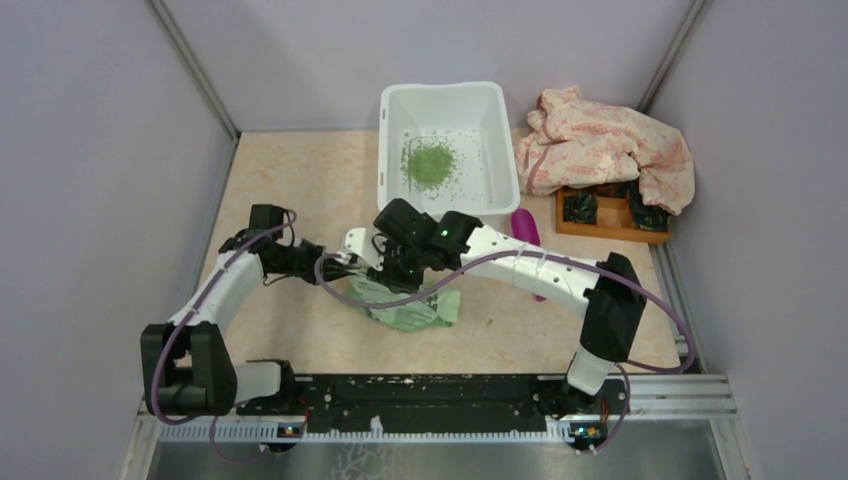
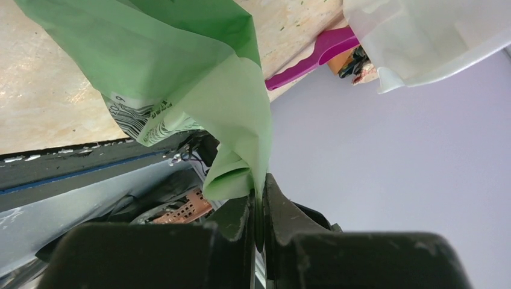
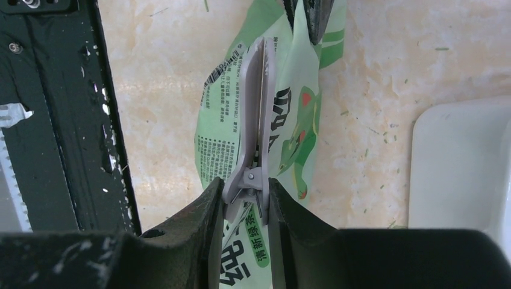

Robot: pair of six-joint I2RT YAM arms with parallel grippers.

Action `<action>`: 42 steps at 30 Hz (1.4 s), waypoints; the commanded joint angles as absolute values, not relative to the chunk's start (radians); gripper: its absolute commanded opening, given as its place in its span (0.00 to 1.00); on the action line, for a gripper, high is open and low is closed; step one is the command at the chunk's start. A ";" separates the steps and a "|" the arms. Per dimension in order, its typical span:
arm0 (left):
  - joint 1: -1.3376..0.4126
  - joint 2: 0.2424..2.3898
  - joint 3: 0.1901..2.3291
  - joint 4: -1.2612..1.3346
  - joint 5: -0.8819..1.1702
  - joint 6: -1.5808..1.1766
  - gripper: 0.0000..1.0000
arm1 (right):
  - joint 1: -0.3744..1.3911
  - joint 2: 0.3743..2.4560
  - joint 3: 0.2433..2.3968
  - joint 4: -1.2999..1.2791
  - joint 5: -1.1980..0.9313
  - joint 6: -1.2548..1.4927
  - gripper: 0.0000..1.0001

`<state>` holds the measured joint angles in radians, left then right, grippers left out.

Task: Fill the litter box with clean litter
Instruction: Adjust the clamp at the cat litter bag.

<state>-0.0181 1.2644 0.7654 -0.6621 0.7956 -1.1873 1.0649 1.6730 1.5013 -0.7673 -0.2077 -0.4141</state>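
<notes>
The white litter box (image 1: 497, 110) stands at the back centre with a small pile of clean litter (image 1: 430, 163), green granules, on its floor. A green-and-white printed bag (image 1: 412, 305) lies in front of it, between both arms. My left gripper (image 2: 259, 198) is shut on a thin green edge of the bag (image 2: 169, 66). My right gripper (image 3: 246, 192) is shut on the handles of grey scissors pointing along the bag (image 3: 298, 126). A corner of the litter box (image 3: 464, 162) shows at the right in the right wrist view.
A magenta scoop (image 1: 525, 228) lies by the box's front right corner. A pink patterned cloth (image 1: 600, 148) drapes over a small wooden tray (image 1: 610, 218) at the back right. Green bits are scattered on the beige tabletop (image 3: 373, 72). The black mounting rail (image 1: 430, 395) runs along the near edge.
</notes>
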 commanded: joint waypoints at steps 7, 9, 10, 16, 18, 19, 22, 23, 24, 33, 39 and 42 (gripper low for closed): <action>-0.014 1.205 0.909 -0.773 0.784 -1.116 0.09 | 1.084 1.798 1.713 -0.943 -0.069 -0.378 0.00; -0.012 1.201 0.926 -0.782 0.782 -1.112 0.08 | 1.087 1.818 1.749 -0.967 -0.057 -0.367 0.00; -0.012 1.199 0.933 -0.783 0.783 -1.114 0.08 | 1.088 1.831 1.772 -0.983 -0.047 -0.363 0.00; -0.011 1.187 0.970 -0.811 0.791 -1.099 0.07 | 1.096 1.894 1.887 -1.064 -0.006 -0.345 0.00; -0.012 1.175 0.986 -0.822 0.790 -1.101 0.07 | 1.096 1.894 1.912 -1.071 0.017 -0.338 0.00; -0.012 1.168 0.992 -0.822 0.791 -1.106 0.07 | 1.096 1.893 1.925 -1.072 0.024 -0.334 0.00; -0.012 1.141 1.006 -0.817 0.794 -1.123 0.07 | 1.095 1.890 1.954 -1.062 0.038 -0.327 0.00; -0.011 1.133 1.009 -0.817 0.797 -1.124 0.07 | 1.095 1.887 1.953 -1.053 0.032 -0.328 0.00; -0.010 1.129 1.013 -0.817 0.797 -1.124 0.07 | 1.096 1.884 1.948 -1.041 0.029 -0.328 0.00; -0.009 1.112 1.000 -0.830 0.776 -1.117 0.07 | 1.085 1.704 1.626 -0.713 0.003 -0.313 0.41; -0.007 1.112 0.977 -0.830 0.766 -1.108 0.07 | 1.057 1.514 1.344 -0.411 -0.023 -0.289 0.64; -0.006 1.111 0.974 -0.830 0.758 -1.109 0.07 | 1.023 1.430 1.226 -0.274 -0.071 -0.255 0.68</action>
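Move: The grey clamp, already between the right fingers at one end, reaches left along the bag mouth; its middle is about 5 cm left and 1 cm ahead of the right hand, level with it. From there the bag body lies some 3 cm right, 1 cm back and 8 cm below, and the litter box about 27 cm ahead, 11 cm right and 10 cm below. The left hand, pinching the bag's corner, has the clamp roughly 3 cm right and 4 cm back, about level. The clamp at the bag mouth, still gripped by the right hand, is eased forward about 3 cm while that hand tips some 10 degrees; the right fingers then open, let go of it and back off to the right and slightly down, the tip undone. Meanwhile the left hand keeps its pinch on the bag's corner and raises it about 6 cm, its fingers tilting. ##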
